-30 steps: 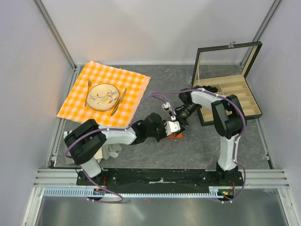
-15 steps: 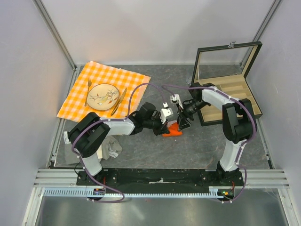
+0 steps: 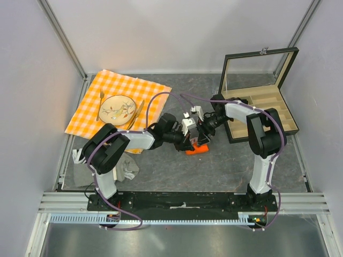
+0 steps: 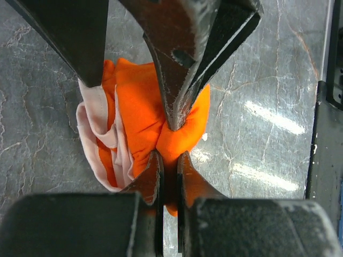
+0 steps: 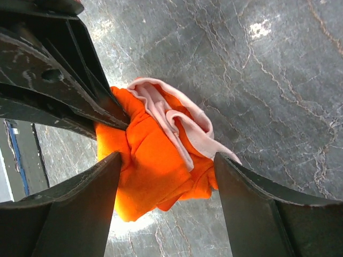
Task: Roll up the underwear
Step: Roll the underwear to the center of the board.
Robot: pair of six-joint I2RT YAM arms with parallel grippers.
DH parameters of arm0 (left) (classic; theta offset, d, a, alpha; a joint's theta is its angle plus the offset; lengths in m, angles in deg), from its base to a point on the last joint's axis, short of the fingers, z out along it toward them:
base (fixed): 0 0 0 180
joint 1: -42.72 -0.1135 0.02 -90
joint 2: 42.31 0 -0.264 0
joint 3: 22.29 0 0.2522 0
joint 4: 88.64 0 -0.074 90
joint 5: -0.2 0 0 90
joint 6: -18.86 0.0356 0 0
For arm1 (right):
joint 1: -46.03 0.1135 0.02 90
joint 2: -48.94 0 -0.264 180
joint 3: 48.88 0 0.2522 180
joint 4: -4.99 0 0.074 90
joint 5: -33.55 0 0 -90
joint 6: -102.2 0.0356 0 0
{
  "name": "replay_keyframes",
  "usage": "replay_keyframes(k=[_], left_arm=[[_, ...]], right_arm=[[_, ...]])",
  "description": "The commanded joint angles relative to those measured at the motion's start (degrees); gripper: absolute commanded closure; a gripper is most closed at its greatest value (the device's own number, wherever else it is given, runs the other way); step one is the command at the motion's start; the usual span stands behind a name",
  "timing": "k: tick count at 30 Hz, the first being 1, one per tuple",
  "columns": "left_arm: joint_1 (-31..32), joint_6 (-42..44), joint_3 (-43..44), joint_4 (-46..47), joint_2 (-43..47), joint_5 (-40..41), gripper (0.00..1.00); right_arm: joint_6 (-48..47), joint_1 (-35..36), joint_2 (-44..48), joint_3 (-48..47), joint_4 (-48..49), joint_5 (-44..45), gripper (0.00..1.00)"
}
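The underwear [image 3: 196,149] is a small orange-red bundle with pale trim, bunched on the grey table between the two arms. In the left wrist view my left gripper [image 4: 170,156] is shut on a fold of the underwear [image 4: 140,107]. In the right wrist view my right gripper [image 5: 167,160] is open, its jaws standing on either side of the underwear [image 5: 155,155], with the left gripper's fingers [image 5: 64,91] pinching the bundle's far side. From above, both grippers meet over the bundle, the left [image 3: 187,140] and the right [image 3: 201,136].
An orange checkered cloth [image 3: 94,115] with a plate [image 3: 117,110], fork and knife lies at the back left. An open wooden box [image 3: 262,104] stands at the right. Grey-white cloths [image 3: 127,168] lie by the left arm's base.
Both grippers have closed in on the underwear. The right gripper moved toward the back to straddle the bundle; the left wrist shifted slightly right while holding it.
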Motion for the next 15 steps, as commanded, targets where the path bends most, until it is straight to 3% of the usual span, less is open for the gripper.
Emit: replay_keyframes(k=[1,5,8,15], left_arm=[[-0.9,-2.9,-2.2,-8.4,-5.0,3.9,0.98],[-1.4,-3.6,-2.0,-8.4,-5.6,3.4,0.98],[-1.7,-4.2,-2.0,-8.2,-6.1,3.5,0.98],[-2.8,-5.4,-2.0,-8.6,-6.1,3.5,0.98]], right_arm=[[0.8,0.6,-1.2,1.2,2.9,3.8,0.23],[-1.8,0.6,-1.9,1.5,-0.1,3.6,0.24],[-4.7,0.6,-3.4,1.2,-3.9,2.1,0.32],[-8.2,0.5,-6.4,-0.3,-9.4,-0.6,0.66]])
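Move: The left hand already pinches the near part of the underwear; the bundle's middle lies some 3 cm to its right, 1 cm ahead and 1 cm below. The open right fingers straddle the same bundle, its middle about 1 cm back, 2 cm left and 2 cm below. The compartment box stands roughly 24 cm to the right hand's right and 11 cm ahead; the knife is some 22 cm left and 14 cm ahead of the left hand, both a little lower than the hands. The right hand sinks about 1 cm over the underwear, then draws back about 1.5 cm towards the robot while its wide-open fingers close by roughly half, one on the orange fabric and the other by the pale waistband, pinching the bundle between them. The left hand stays put and keeps its shut grip on the roll, its wrist tipping only some 5 degrees. ##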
